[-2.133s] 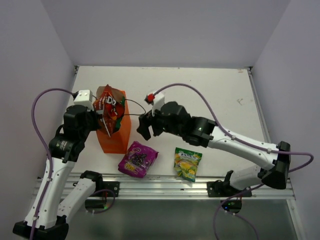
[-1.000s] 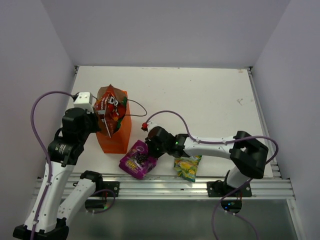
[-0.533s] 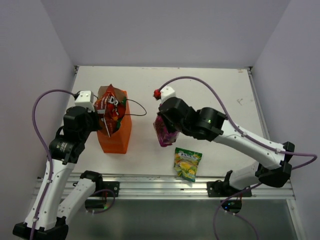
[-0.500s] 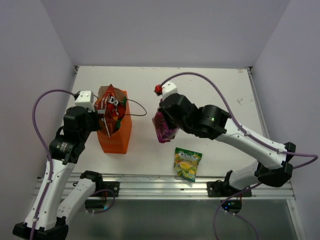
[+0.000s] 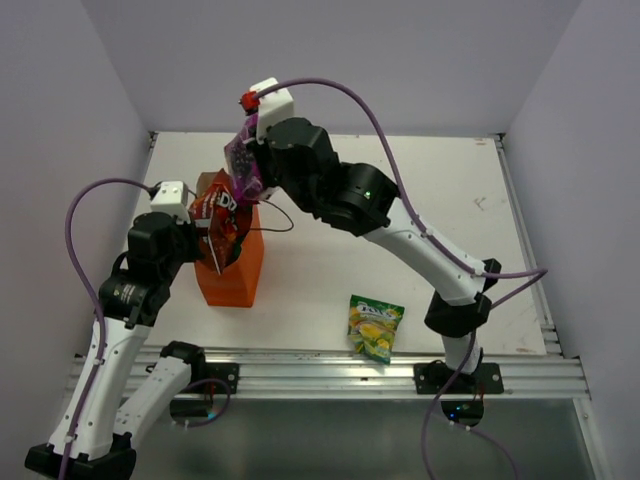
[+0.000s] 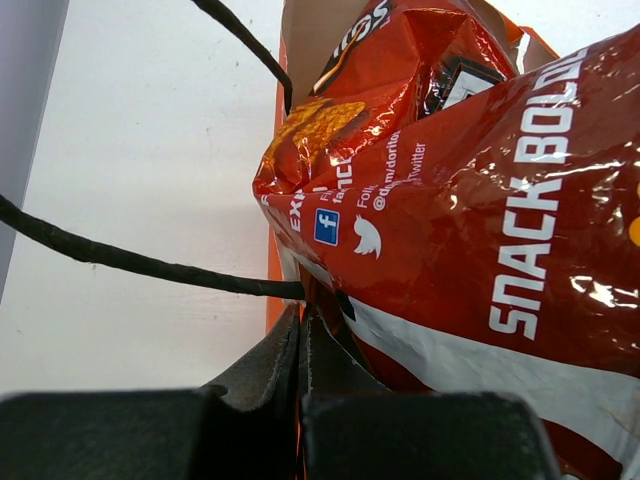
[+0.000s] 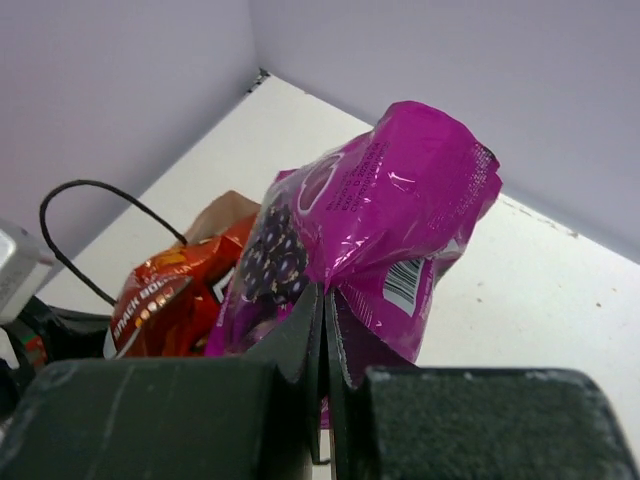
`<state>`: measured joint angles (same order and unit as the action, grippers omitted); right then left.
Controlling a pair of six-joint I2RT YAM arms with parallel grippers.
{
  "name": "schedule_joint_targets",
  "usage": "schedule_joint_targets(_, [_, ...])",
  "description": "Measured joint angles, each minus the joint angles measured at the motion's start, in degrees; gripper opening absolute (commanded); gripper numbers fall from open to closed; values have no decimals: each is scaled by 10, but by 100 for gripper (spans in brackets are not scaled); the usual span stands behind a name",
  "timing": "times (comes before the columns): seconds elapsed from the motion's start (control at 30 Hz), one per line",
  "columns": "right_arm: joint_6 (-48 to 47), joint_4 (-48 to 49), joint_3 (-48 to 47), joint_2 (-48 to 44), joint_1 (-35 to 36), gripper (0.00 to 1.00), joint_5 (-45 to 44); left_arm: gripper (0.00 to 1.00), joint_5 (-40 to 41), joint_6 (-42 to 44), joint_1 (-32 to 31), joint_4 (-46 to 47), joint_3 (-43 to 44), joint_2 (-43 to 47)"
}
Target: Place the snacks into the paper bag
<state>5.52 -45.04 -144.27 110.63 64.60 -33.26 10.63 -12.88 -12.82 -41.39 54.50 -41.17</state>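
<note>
The orange paper bag (image 5: 233, 282) stands upright at the table's left, and a red Doritos bag (image 5: 218, 216) sticks out of its mouth. My left gripper (image 5: 198, 238) is shut on the bag's left rim (image 6: 272, 300), just below a dark cord handle (image 6: 150, 264), with the Doritos bag (image 6: 480, 200) filling the view beside it. My right gripper (image 7: 325, 300) is shut on the lower edge of the purple packet (image 7: 385, 220). It holds the purple packet (image 5: 242, 166) in the air just above the bag's far side. A yellow-green packet (image 5: 375, 327) lies flat near the front edge.
The right arm (image 5: 400, 225) reaches diagonally across the table from its base at the front right. The second cord handle (image 5: 275, 215) loops out to the right of the bag. Grey walls close in the left, back and right sides.
My right gripper picked the purple packet up from the table front, lifted it, and carried it left and back to above the paper bag. The left arm stayed still.
</note>
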Motion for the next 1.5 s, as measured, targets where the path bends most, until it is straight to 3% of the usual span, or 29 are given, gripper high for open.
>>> schedule_joint_targets(0.23, [17, 19, 20, 24, 10, 0, 48, 0, 1, 0, 0, -1, 0, -1])
schedule_joint_targets(0.5, [57, 36, 120, 12, 41, 0, 91, 0, 1, 0, 0, 1, 0, -7])
schedule_joint_targets(0.8, [61, 4, 25, 104, 80, 0, 119, 0, 16, 0, 0, -2, 0, -11])
schedule_joint_targets(1.27, [64, -4, 79, 114, 83, 0, 132, 0, 18, 1, 0, 2, 0, -13])
schedule_joint_targets(1.3, [64, -4, 80, 117, 83, 4, 131, 0, 18, 1, 0, 2, 0, -13])
schedule_joint_targets(1.37, [64, -5, 80, 122, 84, 21, 128, 0, 18, 2, 0, 2, 0, -13])
schedule_joint_targets(1.4, [64, -6, 78, 122, 84, 47, 128, 0, 18, 2, 0, 3, 0, -13])
schedule_joint_targets(1.5, [49, -23, 52, 127, 88, 87, 111, 0, 16, 3, 1, 7, 0, -12])
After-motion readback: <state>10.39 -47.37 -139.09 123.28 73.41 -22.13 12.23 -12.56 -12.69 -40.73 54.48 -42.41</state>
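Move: The right hand holds the purple packet. The paper bag's mouth lies about 9 cm to its left, 2 cm back and 20 cm below. The Doritos bag sticks up from that mouth, some 10 cm left, 3 cm back and 17 cm below the right hand; the left gripper is some 17 cm left, 7 cm back and 21 cm below. From the left hand, closed on the bag's rim, the mouth is about 5 cm ahead and 8 cm right, level with it. Still pinching the purple packet, the right hand brings it against the Doritos bag in the paper bag's mouth, sinking about 17 cm while going some 12 cm left and 8 cm back, the last 5 cm nearly straight down. Its wrist turns counter-clockwise and tips downward, then the fingers open wide as it starts to rise. The left hand keeps its pinch on the rim. ##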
